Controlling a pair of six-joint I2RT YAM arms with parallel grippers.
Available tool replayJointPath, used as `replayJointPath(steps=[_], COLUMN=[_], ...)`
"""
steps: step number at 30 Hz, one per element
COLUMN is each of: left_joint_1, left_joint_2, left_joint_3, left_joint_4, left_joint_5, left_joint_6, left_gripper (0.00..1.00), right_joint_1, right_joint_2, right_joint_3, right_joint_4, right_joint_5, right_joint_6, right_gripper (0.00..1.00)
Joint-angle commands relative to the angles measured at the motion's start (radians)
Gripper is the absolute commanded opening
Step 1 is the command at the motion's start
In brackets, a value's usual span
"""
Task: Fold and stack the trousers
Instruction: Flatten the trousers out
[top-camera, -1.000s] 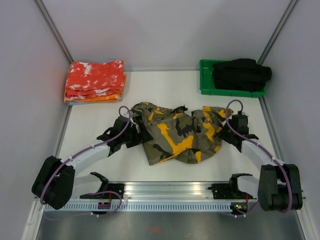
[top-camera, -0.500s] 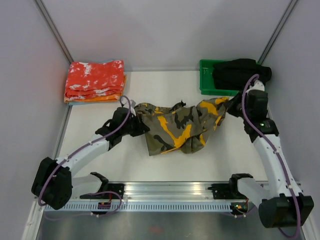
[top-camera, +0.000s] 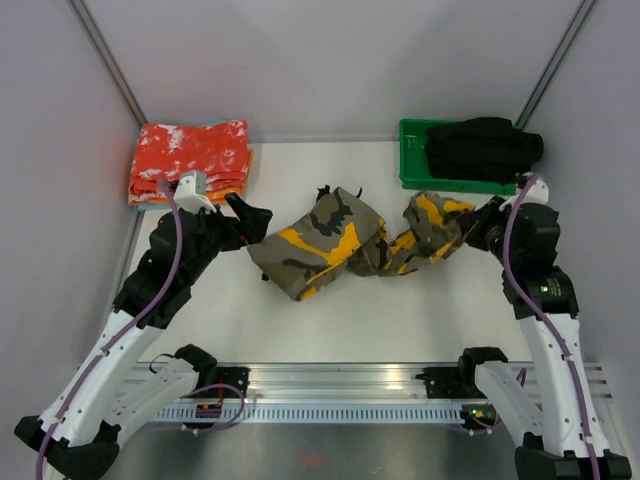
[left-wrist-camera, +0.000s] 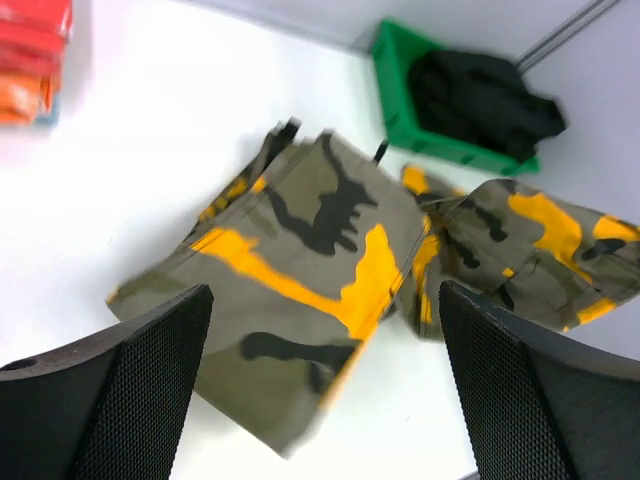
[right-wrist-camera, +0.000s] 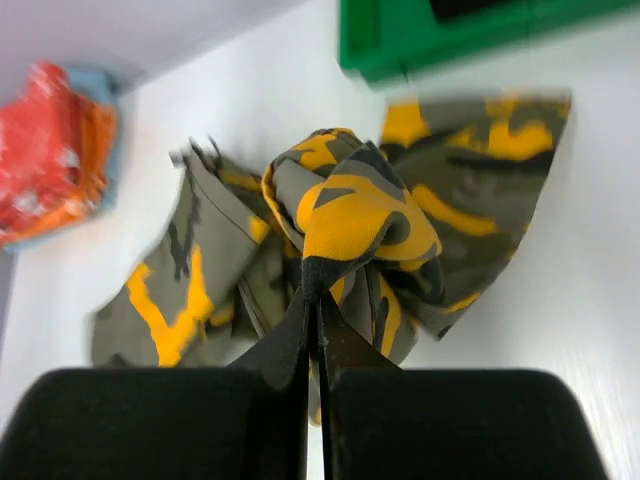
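The camouflage trousers (top-camera: 330, 245), patched olive-grey, black and yellow-orange, lie bunched in the middle of the white table. My left gripper (top-camera: 250, 222) hangs open just left of them, apart from the cloth. In the left wrist view the trousers (left-wrist-camera: 310, 260) show between and beyond the wide-set fingers (left-wrist-camera: 120, 390), and nothing sits in the left gripper (left-wrist-camera: 325, 400). My right gripper (top-camera: 468, 228) is at the trousers' right end. In the right wrist view the right gripper (right-wrist-camera: 315, 290) is shut on a raised fold of the trousers (right-wrist-camera: 350, 210).
A green tray (top-camera: 410, 165) holding a plain black garment (top-camera: 485, 148) stands at the back right, close behind the right gripper. Folded red-orange speckled cloths (top-camera: 190, 162) are stacked at the back left. Grey walls close in both sides, and a metal rail (top-camera: 330, 385) runs along the near edge.
My left gripper opened, let go of the trousers and drew back up and left. The freed left part dropped flat onto the table. My right gripper stays shut on the right end.
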Motion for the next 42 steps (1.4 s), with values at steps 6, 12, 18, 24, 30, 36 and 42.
replayJointPath(steps=[6, 12, 18, 24, 30, 36, 42], left_joint_1=[-0.001, -0.223, -0.432, -0.438, -0.436, -0.436, -0.424], left_joint_2=[0.063, 0.346, 0.706, 0.96, 1.108, 1.172, 1.194], left_joint_3=[0.023, 0.157, 0.413, 0.543, 0.622, 0.632, 0.639], left_joint_4=[-0.182, -0.187, -0.221, -0.138, -0.097, -0.067, -0.092], left_joint_5=[0.168, 0.083, -0.203, -0.27, -0.333, -0.248, -0.341], left_joint_6=[0.055, 0.118, 0.149, 0.182, 0.25, 0.244, 0.224], left_gripper=[1.0, 1.0, 1.0, 1.0, 0.92, 0.83, 0.37], right_joint_1=[-0.003, -0.003, -0.003, -0.003, -0.003, -0.003, -0.003], right_joint_2=[-0.218, -0.16, -0.106, -0.098, -0.107, -0.103, -0.092], right_joint_3=[-0.385, -0.44, -0.488, -0.48, -0.483, -0.488, -0.479], right_joint_4=[-0.093, -0.042, 0.103, 0.123, 0.099, 0.106, 0.117], right_joint_5=[0.036, 0.033, 0.031, 0.043, 0.023, 0.028, 0.01], right_joint_6=[0.105, 0.162, 0.237, 0.236, 0.228, 0.219, 0.214], right_gripper=[0.0, 0.0, 0.0, 0.0, 0.0, 0.01, 0.01])
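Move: The open left hand is to go for the trousers' middle fold, about 21 cm to its right, 6 cm ahead and 26 cm below. From that hand, the red stack stands some 22 cm ahead, 17 cm left. The right hand already pinches one trouser end; the fold lies roughly 15 cm to its left, 5 cm ahead and 24 cm below, and the green bin some 20 cm ahead and 4 cm left, 25 cm below. Left hand sweeps about 22 cm right and down to the fold, fingers half closing; right, still gripping, sinks 17 cm. ##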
